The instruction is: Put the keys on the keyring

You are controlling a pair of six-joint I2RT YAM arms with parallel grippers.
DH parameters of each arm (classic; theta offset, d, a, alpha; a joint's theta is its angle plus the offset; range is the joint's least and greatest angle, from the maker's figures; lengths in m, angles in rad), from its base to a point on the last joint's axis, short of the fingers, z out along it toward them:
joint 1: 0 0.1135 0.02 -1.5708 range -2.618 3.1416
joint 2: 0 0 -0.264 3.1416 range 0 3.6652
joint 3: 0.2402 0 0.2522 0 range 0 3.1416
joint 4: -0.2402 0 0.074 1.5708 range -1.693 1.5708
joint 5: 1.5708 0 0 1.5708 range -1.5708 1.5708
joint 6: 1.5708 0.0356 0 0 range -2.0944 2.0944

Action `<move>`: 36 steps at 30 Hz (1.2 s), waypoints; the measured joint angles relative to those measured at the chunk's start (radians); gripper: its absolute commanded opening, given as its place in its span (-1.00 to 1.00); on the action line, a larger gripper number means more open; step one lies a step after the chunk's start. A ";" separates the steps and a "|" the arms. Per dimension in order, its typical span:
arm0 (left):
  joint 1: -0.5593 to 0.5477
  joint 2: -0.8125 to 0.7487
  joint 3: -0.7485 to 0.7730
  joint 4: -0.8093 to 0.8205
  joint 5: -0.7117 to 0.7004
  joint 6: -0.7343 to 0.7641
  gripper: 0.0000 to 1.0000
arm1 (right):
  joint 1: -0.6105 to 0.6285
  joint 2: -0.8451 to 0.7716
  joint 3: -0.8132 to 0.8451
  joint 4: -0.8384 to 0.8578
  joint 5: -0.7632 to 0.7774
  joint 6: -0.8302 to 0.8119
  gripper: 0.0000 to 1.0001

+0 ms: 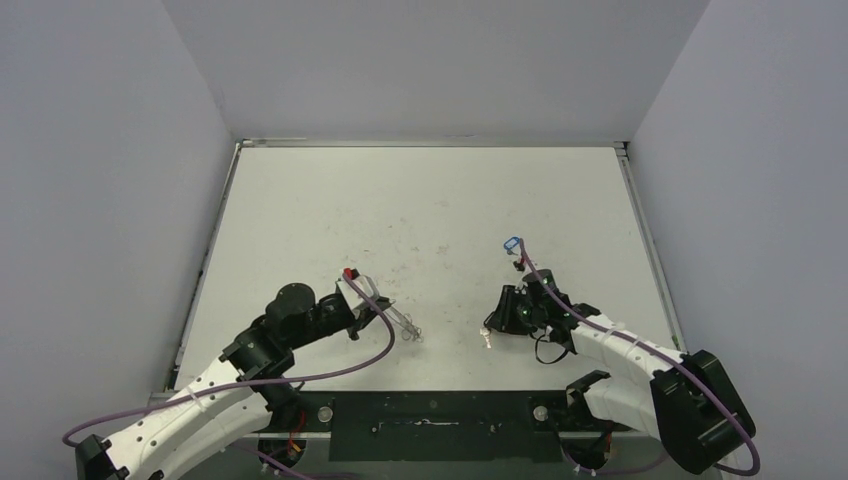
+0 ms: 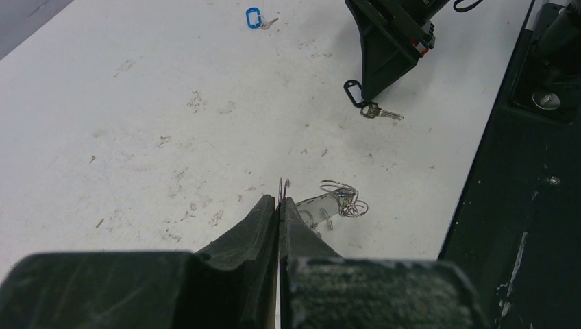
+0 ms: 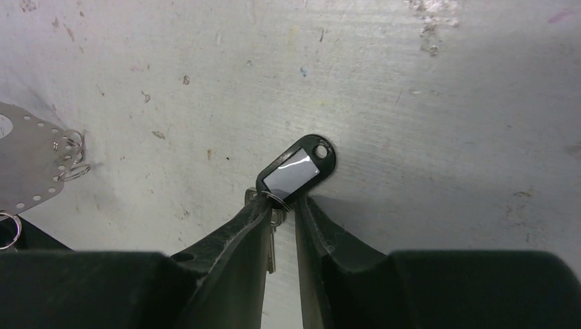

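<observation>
My left gripper [image 1: 387,306] is shut on a small wire loop at the rim of the keyring [image 2: 316,206], a pale translucent plate with more wire loops [image 2: 347,200] bunched at its far end. The keyring [image 1: 407,327] lies just ahead of the gripper [image 2: 280,200]. My right gripper [image 3: 281,204] is narrowly open, low over the table, straddling the dark-headed key [image 3: 299,166]; its small ring lies at my fingertips. This key also shows in the top view [image 1: 487,337] and the left wrist view [image 2: 375,111]. The blue-headed key [image 1: 513,244] lies alone farther back [image 2: 253,17].
The white table [image 1: 430,200] is scuffed and walled by grey panels on three sides. A black base strip [image 1: 430,425] runs along the near edge between the arm mounts. A corner of the keyring plate [image 3: 27,161] shows at the left of the right wrist view.
</observation>
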 measured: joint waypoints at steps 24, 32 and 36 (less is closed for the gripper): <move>0.000 0.043 -0.042 0.050 0.010 -0.050 -1.00 | -0.001 -0.141 0.074 -0.099 -0.120 -0.110 -1.00; 0.000 0.089 -0.040 0.052 0.040 -0.061 -1.00 | -0.001 -0.166 0.219 -0.177 -0.150 -0.186 -1.00; 0.000 0.082 0.005 -0.027 0.040 -0.052 -1.00 | -0.001 -0.164 0.290 -0.207 -0.153 -0.230 -1.00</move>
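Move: The small ring joining the black tag and its key is right at the right fingertips, about 1 cm below. The tag's middle lies some 1 cm ahead and 1 cm left, the key about 2 cm back and 1 cm left. The blue tag is roughly 15 cm ahead and 4 cm right. From the left hand, which holds the keyring plate, the small ring lies about 17 cm right, 1 cm ahead and 18 cm below. Right fingers pinch the small ring and lift about 12 cm; the left sinks slightly, still holding the keyring plate. ##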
